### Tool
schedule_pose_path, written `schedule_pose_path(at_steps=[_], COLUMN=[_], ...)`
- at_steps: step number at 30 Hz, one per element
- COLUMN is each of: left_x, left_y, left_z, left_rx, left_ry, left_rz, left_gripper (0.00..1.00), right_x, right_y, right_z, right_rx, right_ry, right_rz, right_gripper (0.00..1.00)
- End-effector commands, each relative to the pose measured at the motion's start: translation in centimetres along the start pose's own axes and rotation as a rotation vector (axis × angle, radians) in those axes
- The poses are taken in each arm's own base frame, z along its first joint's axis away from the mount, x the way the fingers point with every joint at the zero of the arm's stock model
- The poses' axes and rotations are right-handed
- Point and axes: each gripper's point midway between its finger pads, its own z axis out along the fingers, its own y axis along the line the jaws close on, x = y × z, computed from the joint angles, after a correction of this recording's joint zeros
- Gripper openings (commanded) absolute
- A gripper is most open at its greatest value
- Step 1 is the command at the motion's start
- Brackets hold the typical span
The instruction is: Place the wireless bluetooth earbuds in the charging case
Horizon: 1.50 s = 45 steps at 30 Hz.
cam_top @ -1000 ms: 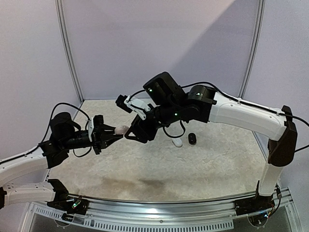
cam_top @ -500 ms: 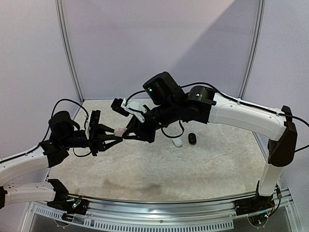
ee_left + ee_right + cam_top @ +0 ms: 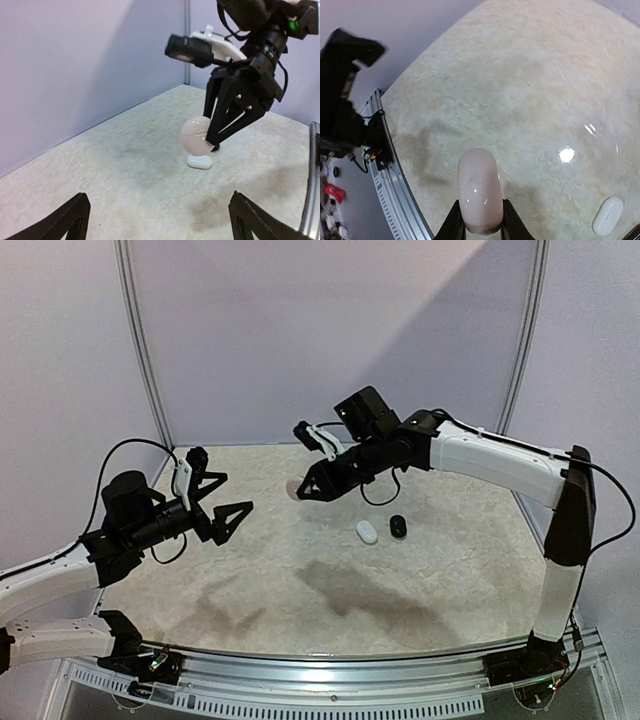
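A pale pink pebble-shaped charging case (image 3: 294,489) hangs above the table, closed, with my right gripper (image 3: 301,490) shut on its lower end. The right wrist view shows the case (image 3: 479,187) upright between the two black fingers (image 3: 456,220). My left gripper (image 3: 234,493) stands open and holds nothing, to the left of the case and apart from it. In the left wrist view the pink case (image 3: 195,136) floats ahead of the wide-spread left gripper (image 3: 159,196). No wireless bluetooth earbuds show in any view.
A white case (image 3: 367,532) and a black case (image 3: 398,527) lie side by side on the mottled beige table (image 3: 330,590), below and right of the right gripper. The white case (image 3: 200,161) lies below and to the right of the held pink one. Lilac walls enclose the back; a metal rail (image 3: 330,665) runs along the front.
The left gripper let go of the pink case, opened wide and drew back left. The right gripper closed on the case and carried it right and toward the back.
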Motion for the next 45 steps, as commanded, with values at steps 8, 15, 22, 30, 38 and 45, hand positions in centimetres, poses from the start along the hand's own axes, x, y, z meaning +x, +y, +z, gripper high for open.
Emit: schedule_pose_path(at_steps=[8, 15, 22, 30, 38, 45], left_x=[3.6, 3.8, 4.2, 4.9, 5.9, 8.4], left_y=[4.6, 5.7, 7.2, 9.1, 13.4, 16.5], left_z=[-1.3, -1.8, -2.0, -3.2, -7.1, -11.7], left_rx=[-0.265, -0.297, -0.340, -0.404, -0.613, -0.790], left_ry=[0.147, 0.150, 0.157, 0.199, 0.233, 0.286], left_rz=[-0.095, -0.097, -0.100, -0.082, -0.116, -0.174], left_gripper=[0.99, 0.99, 0.99, 0.99, 0.99, 0.99], right_x=[10.5, 13.6, 12.9, 6.5, 1.1, 7.2], right_y=[-8.9, -11.9, -13.8, -13.5, -19.0, -27.8], right_z=[10.5, 12.2, 10.7, 5.2, -4.7, -16.8], right_rx=[-0.015, 0.021, 0.115, 0.202, 0.405, 0.711], right_ry=[0.365, 0.427, 0.410, 0.332, 0.030, -0.297], right_rz=[0.501, 0.580, 0.557, 0.396, 0.385, 0.571], right_gripper=[0.02, 0.16, 0.70, 0.99, 0.99, 0.99])
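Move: The right hand, still holding the pink case, takes it to a bare patch of table some 3 cm ahead, 3 cm right and 20 cm below. From that hand the white case lies on the table about 7 cm ahead and 14 cm right, and the black case about 9 cm ahead and 20 cm right. From the empty left hand, the patch is roughly 5 cm ahead, 16 cm right and 23 cm down. The right hand sinks quickly about 20 cm, its fingers tipping to point down more steeply, sets the pink case on the bare table left of the white case, opens wide to let it go, then climbs about 17 cm while swinging right and forward, turning clockwise. Meanwhile the empty left hand, fingers staying wide open, draws away some 18 cm to its left and slightly forward and turns about 40 degrees counter-clockwise. ##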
